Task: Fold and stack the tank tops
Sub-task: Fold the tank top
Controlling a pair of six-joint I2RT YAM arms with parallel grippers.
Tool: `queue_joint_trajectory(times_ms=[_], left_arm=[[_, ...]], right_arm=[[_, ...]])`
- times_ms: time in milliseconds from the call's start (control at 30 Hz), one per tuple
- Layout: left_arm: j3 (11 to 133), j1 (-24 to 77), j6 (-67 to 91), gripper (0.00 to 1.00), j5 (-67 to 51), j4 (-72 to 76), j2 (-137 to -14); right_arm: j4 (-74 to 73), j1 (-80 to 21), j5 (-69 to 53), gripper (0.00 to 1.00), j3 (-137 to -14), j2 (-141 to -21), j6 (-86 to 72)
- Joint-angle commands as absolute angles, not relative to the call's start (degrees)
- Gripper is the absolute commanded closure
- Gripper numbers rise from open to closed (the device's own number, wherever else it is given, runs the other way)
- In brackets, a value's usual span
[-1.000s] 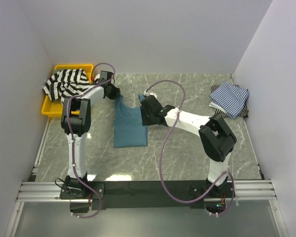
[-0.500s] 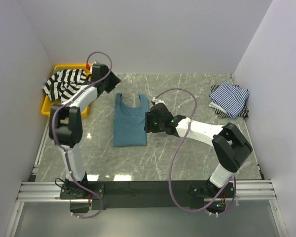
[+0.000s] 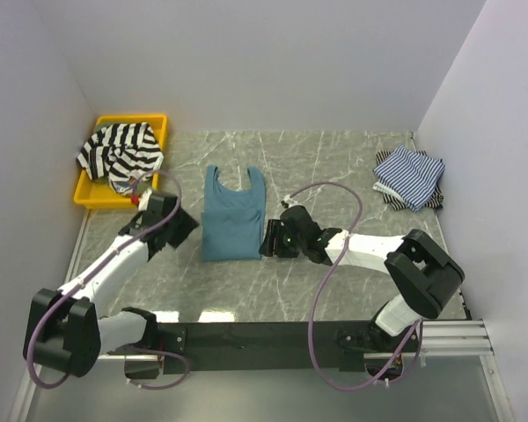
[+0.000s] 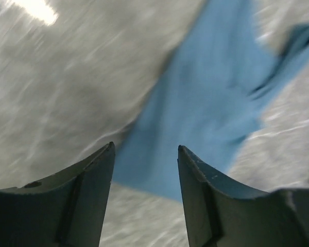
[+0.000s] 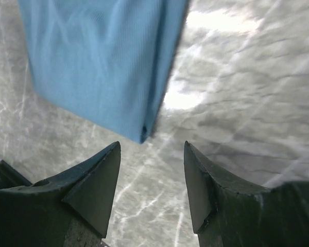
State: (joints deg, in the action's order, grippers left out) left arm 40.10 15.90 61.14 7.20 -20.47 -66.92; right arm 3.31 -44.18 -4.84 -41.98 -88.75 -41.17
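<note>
A teal-blue tank top [image 3: 232,218] lies flat on the marble table, folded crosswise, straps pointing to the far side. My left gripper [image 3: 187,227] hangs open just left of its lower half; the left wrist view shows the blue cloth [image 4: 211,98] ahead of empty jaws. My right gripper [image 3: 266,240] is open beside the lower right corner, and that folded corner [image 5: 144,135] sits just beyond its fingertips. A black-and-white striped tank top [image 3: 119,151] is heaped in the yellow tray [image 3: 89,192]. Thin blue-striped tank tops [image 3: 409,176] are piled at the far right.
White walls enclose the table on three sides. The yellow tray stands in the far left corner, close behind the left arm. A metal rail [image 3: 264,338] with both arm bases runs along the near edge.
Both grippers have let go of the teal top and opened. The left arm swung back from the straps to the top's lower left side. The right gripper slid down to the lower right corner.
</note>
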Motion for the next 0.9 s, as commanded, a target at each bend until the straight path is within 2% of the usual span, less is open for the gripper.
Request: queue_joint_trajectory(times_ms=[0,133,333,533,700,767,800,833,867], left_arm=[[35.17,16.00,62.57,0.42,5.63,-20.92,-62.67],[28.06,16.00,63.63,0.39,2.38,-18.46,-61.43],[24.44,16.00,63.99,0.40,-1.31,-13.89,-64.42],[22.50,16.00,63.55,0.41,-2.90,-11.17,-66.09],[21.62,16.08,62.76,0.42,-4.48,-10.37,-67.15],[21.45,16.43,62.58,0.43,-4.92,-11.07,-67.67],[21.53,16.78,62.67,0.43,-4.57,-11.77,-67.76],[21.71,17.74,63.10,0.44,-3.00,-13.69,-67.94],[21.71,17.93,63.11,0.44,-2.99,-14.15,-67.94]], right_arm=[[9.31,-46.40,-5.54,0.40,-42.45,-90.00,-44.21],[10.28,-47.72,-3.17,0.40,-41.84,-91.14,-46.66],[9.67,-48.60,-0.09,0.42,-40.69,-91.84,-50.09],[10.54,-48.96,-0.17,0.49,-42.18,-95.97,-51.77],[10.46,-48.96,2.10,0.58,-42.54,-97.12,-52.64],[10.28,-49.04,3.07,0.65,-42.28,-96.25,-52.73],[9.85,-48.96,3.25,0.70,-42.36,-95.98,-52.73],[8.80,-48.87,4.12,0.88,-42.97,-95.45,-52.30],[8.79,-49.04,4.13,0.88,-42.98,-95.45,-52.29]])
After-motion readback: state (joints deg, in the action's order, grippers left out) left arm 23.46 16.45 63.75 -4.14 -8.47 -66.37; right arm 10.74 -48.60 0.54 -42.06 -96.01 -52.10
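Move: The tank top's near right corner lies about 3 cm left of the right hand, level with it fore and aft and some 4 cm below. From the left hand, the near left corner is roughly 5 cm back, 4 cm to the right and 9 cm down, with the yellow bin about 20 cm ahead and 16 cm left. The right shoulder strap lies some 23 cm straight beyond the near right corner. Left, open, sinks 7 cm and back towards its corner; right hand, 3 cm left and down, pinches its. ##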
